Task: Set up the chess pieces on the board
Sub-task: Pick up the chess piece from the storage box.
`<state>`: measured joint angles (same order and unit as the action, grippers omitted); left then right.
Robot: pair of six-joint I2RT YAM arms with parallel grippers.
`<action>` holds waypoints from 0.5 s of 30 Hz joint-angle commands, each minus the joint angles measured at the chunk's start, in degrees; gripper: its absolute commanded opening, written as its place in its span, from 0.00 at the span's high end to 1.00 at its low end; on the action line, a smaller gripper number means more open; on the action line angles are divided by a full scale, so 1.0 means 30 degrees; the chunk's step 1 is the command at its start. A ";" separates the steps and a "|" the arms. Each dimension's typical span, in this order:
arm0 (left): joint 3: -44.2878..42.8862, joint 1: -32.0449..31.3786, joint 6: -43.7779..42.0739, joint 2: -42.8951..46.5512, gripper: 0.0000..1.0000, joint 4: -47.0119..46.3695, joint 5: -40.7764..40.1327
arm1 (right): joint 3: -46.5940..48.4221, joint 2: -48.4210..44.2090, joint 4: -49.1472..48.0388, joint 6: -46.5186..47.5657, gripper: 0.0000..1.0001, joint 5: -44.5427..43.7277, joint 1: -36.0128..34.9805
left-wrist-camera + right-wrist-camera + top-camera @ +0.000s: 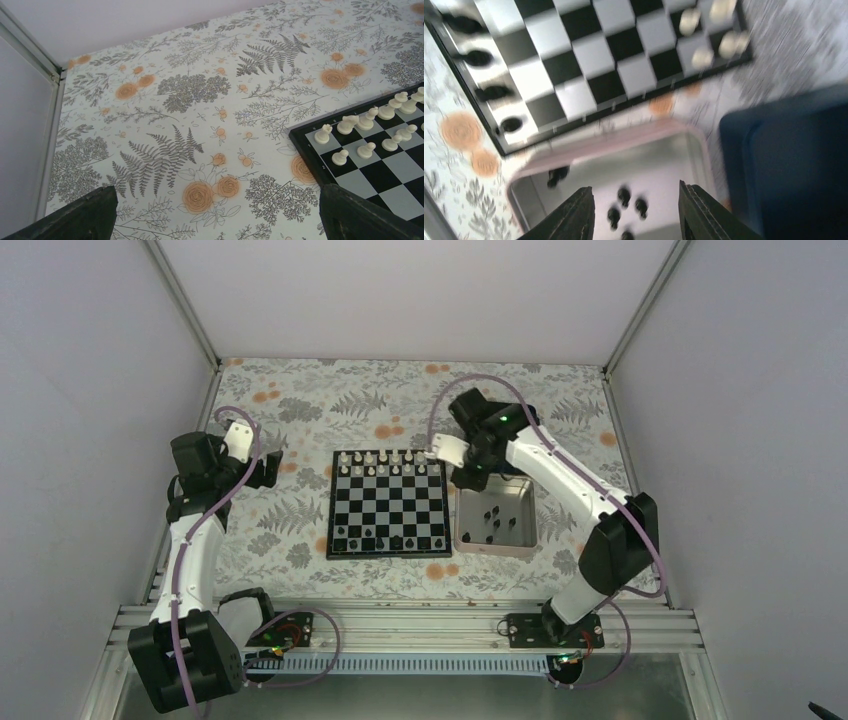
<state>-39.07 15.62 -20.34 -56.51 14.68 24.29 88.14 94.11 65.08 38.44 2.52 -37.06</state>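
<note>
The board [388, 502] lies mid-table, with several black chess pieces [390, 539] on its near row and white ones along its far rows. More black chess pieces [624, 196] lie loose in the silver tray [614, 142] to the right of the board. My right gripper [635, 189] hangs open above that tray's far end with nothing between its fingers; the view is blurred. In the top view the right gripper [468, 480] sits over the tray's [495, 551] far left corner. My left gripper [216, 192] stands open and empty over the tablecloth, left of the board's [395, 170] far corner.
A dark blue tray [794, 165] lies just beyond the silver one, under the right arm. White pieces [367, 120] fill the board's far rows. White walls close in the table at the back and both sides.
</note>
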 commanded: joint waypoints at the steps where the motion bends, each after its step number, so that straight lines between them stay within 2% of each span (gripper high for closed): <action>1: 0.0074 0.0096 -0.0018 0.0027 0.00 -0.0315 0.0370 | -0.3879 -0.1446 -0.1347 -0.0168 0.55 0.0119 0.1951; 8: 0.0045 0.0093 -0.0018 0.0012 0.00 -0.0212 0.0366 | -0.7530 -0.2041 -0.3959 -0.0053 0.55 0.0080 0.4617; 15: 0.0075 0.0097 -0.0047 0.0007 0.00 -0.0147 0.0428 | -0.9155 -0.1246 -0.5470 0.0081 0.57 0.0066 0.6165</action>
<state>-39.07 15.64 -20.34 -56.53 14.70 24.29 62.39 89.38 53.15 38.35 2.42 -20.29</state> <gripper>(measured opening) 0.999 0.437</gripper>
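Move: The right hand hangs half-open about 15 cm above the black pawns left in the storage box. The foremost pawn lies roughly 9 cm to its right and 3 cm back; another is some 7 cm right and 4 cm back, a third 9 cm right and 6 cm back, the rightmost 12 cm right and 6 cm back. From the idle left hand, the foremost pawn is around 48 cm right, 6 cm back and 17 cm below. The half-open right hand swings about 12 cm right and 10 cm down towards the pawns, turning clockwise some 15 degrees. ##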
